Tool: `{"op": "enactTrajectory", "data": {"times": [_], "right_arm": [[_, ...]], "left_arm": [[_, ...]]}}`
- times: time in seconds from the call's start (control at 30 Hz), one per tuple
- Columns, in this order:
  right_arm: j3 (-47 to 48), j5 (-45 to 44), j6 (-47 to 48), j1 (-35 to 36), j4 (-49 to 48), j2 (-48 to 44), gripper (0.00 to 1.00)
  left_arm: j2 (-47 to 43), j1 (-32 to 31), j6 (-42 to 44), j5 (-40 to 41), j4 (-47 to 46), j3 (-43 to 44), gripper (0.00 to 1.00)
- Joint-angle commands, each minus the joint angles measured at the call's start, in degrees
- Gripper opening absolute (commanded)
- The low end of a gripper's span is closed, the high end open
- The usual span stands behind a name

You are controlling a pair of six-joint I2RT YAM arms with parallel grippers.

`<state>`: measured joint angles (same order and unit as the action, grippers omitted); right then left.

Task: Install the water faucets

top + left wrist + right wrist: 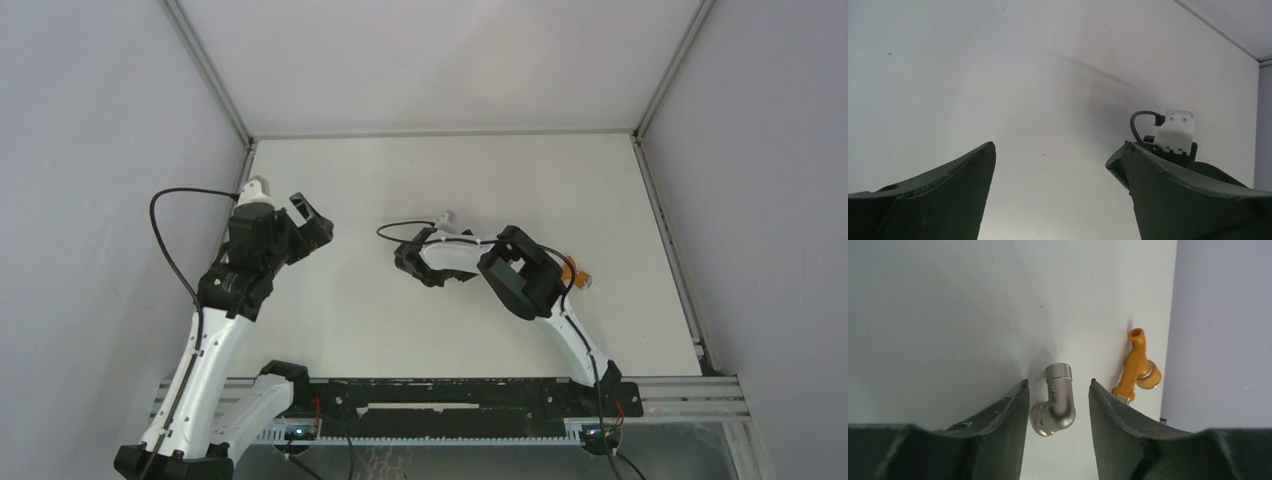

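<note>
The orange faucet (pixel 1135 365) lies on the white table near its right edge, just right of my right gripper (pixel 1058 382); from above, the orange faucet (pixel 572 270) pokes out beside my right arm's black elbow. A silvery elbow fitting (pixel 1055 407) with a threaded end lies between the right jaws, with a thin gap on each side. The jaws stand partly apart and grip nothing. The fitting is hidden from above. My left gripper (pixel 312 222) hovers at the far left; in its own view my left gripper (pixel 1059 145) is wide open over bare table.
The table's right edge (pixel 1170 340) and the purple side wall (pixel 1223 340) run close behind the faucet. A white bracket with a black cable (pixel 1174 131), part of the right arm, shows past my left fingers. A metal rail (pixel 680 395) crosses the near edge.
</note>
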<state>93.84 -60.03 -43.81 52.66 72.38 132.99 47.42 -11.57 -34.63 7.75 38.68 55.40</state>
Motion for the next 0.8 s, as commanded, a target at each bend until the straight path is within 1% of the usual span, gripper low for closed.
{"op": "enactTrajectory", "data": {"times": [0.0,0.2,0.3,0.4,0.53,0.6,0.7,0.77], "right_arm": [[1.2,3.7,2.1,0.2,-3.3,-6.5,0.56],[-2.9,11.8,5.3,-2.1,-9.6,-17.6,0.62],[-7.3,20.1,7.2,-5.6,-15.5,-25.4,0.63],[-13.7,31.2,8.8,-11.7,-21.8,-35.1,0.66],[-21.3,41.3,10.3,-22.0,-27.9,-47.1,0.7],[-24.2,45.6,10.4,-27.3,-29.7,-52.1,0.74],[-27.1,50.0,9.8,-34.8,-30.7,-58.9,0.86],[-28.2,51.3,9.5,-39.5,-30.4,-62.0,0.89]], "left_arm": [[-0.5,0.5,-0.2,-1.2,-1.9,-0.6,1.0],[-0.5,0.4,0.8,-2.3,-2.3,-1.1,1.0],[0.6,-1.2,2.8,-3.3,-2.7,-0.8,1.0],[4.5,-8.9,4.0,2.6,-0.9,1.7,1.0],[13.8,-20.1,3.5,7.6,-1.2,5.6,1.0],[20.1,-24.7,3.1,8.4,-1.6,9.1,1.0],[30.4,-30.3,3.0,7.5,-1.6,15.0,1.0],[37.0,-32.9,3.1,6.0,-1.5,19.9,1.0]]}}
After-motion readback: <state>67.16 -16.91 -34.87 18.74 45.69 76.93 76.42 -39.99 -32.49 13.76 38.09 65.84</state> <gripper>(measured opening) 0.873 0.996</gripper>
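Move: The orange faucet lies about 17 cm to the right hand's right, roughly level with it fore and aft and some 2 cm lower. The metal elbow already stands free between that hand's part-open fingers, straight under the hand point by 1 or 2 cm. From the high left hand the elbow is about 34 cm to the right, 4 cm ahead and 22 cm below, with the faucet around 17 cm farther right of the elbow. The right hand lifts off from around the metal elbow, rising about 13 cm; it first edges slightly left, then swings some 10 cm right, to the faucet's side, as the fingers spread wider and the wrist rolls its left side up by roughly 60 degrees and turns a little clockwise. After a wait the left hand sweeps about 15 cm right and 7 cm down towards the elbow, turning some 25 degrees clockwise and dipping its wide-open fingers a little. ##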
